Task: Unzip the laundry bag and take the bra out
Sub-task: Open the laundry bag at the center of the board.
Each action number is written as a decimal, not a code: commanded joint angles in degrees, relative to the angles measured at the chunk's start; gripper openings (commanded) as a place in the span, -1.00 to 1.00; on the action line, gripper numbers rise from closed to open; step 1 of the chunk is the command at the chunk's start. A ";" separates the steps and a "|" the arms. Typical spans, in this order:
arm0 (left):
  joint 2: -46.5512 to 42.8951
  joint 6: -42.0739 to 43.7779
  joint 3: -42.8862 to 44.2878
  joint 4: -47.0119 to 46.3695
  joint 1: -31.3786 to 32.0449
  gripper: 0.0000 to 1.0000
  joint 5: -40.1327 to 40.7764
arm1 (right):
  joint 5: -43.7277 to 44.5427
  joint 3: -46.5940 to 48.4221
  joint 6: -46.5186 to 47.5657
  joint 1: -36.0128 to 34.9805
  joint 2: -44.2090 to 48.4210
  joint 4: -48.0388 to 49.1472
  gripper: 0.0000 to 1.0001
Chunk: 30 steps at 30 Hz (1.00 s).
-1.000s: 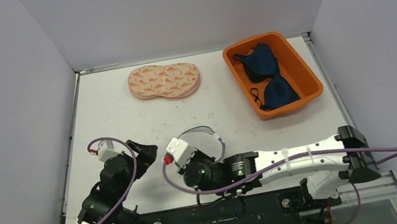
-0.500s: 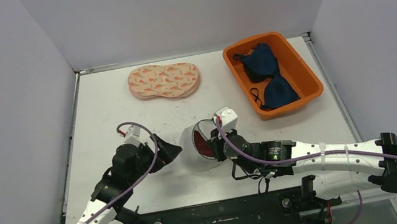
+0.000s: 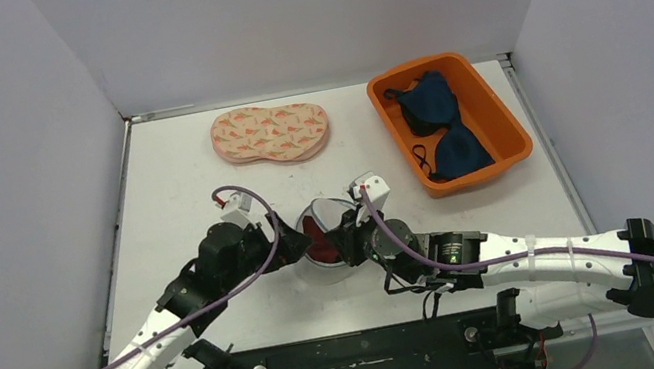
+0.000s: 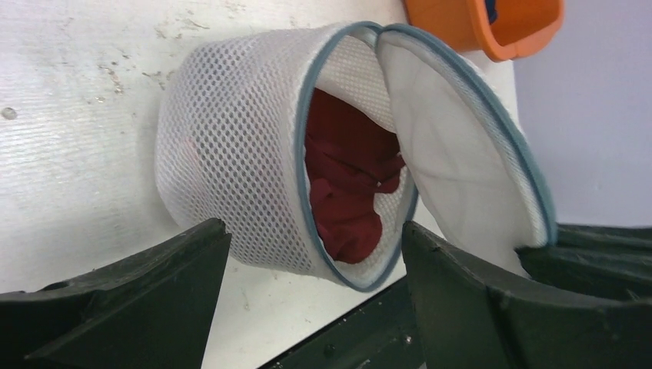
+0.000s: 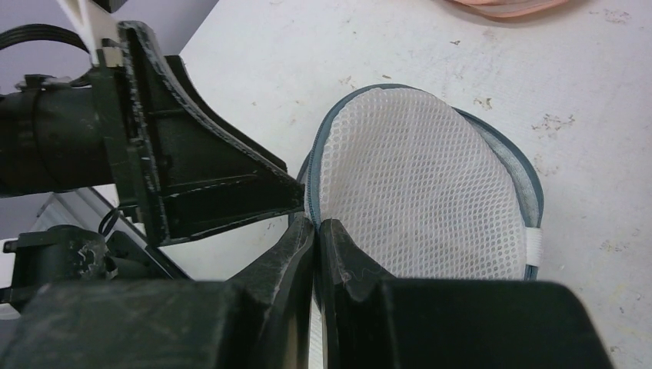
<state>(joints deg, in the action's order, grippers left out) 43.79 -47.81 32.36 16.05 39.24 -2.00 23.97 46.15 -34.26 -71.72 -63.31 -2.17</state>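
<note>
The laundry bag (image 3: 319, 265) is a round white mesh pouch with grey-blue zip trim, upright at mid-table with its lid (image 4: 461, 161) swung open. A dark red bra (image 4: 346, 184) is bunched inside the mouth. My right gripper (image 5: 316, 223) is shut on the lid's rim and holds the flap (image 5: 415, 192) apart from the bag's body (image 4: 223, 146). My left gripper (image 4: 314, 229) is open just in front of the mouth, one finger on each side, and the bag's rim lies between them. Seen from above, the left gripper (image 3: 298, 246) and the right gripper (image 3: 350, 241) flank the bag.
An orange bin (image 3: 504, 118) holding dark blue bras (image 3: 436, 104) stands at the back right. A pink patterned pouch (image 3: 271, 133) lies at the back centre. Grey walls close in the table on three sides. The table's near edge runs in front of the bag.
My right arm turned the bag's open mouth toward the left. My left arm reached right, up to the mouth.
</note>
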 commanded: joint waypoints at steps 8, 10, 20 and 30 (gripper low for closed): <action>7.92 3.22 4.07 -2.32 0.48 0.08 7.07 | -0.48 0.58 -0.78 -1.39 0.82 4.40 -0.89; 8.36 3.17 4.63 -2.40 0.48 -0.21 8.09 | 0.65 1.03 -0.28 -1.56 1.76 3.28 -0.89; 4.58 1.82 3.05 -0.72 0.03 -1.00 12.25 | 16.15 -3.53 1.45 -1.49 18.28 -4.03 -0.89; 3.42 -0.12 -1.15 -1.98 -0.15 -1.00 11.60 | 31.18 -13.72 -13.52 -1.40 35.77 -15.58 -0.89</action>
<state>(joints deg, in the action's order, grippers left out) 48.05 -46.83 32.10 16.45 39.31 9.10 46.68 34.22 -39.42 -72.90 -31.07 -11.55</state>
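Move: The left hand's open fingers straddle the laundry bag's left rim, which lies about 2 cm ahead and 3 cm lower; the bag's middle is some 4 cm to the right, 1 cm ahead and 8 cm down, the dark red bra inside at about 5 cm right and level ahead. The right hand already pinches the half-raised lid, with the bag about 1 cm left, level ahead, 13 cm below. Open table lies some 14 cm to its right; the orange tray's middle, 25 cm right and 20 cm ahead. Forward and down about 3 cm, the left hand brings its wide-open fingers over the bag's left rim and shuts them on it, then eases some 2 cm left with the rim pinched. Once it has shut most of the way, the right hand, still gripping the lid's edge, swings about 14 cm right, arching up some 7 cm and then sinking 3, the wrist turning about 20 degrees clockwise. ##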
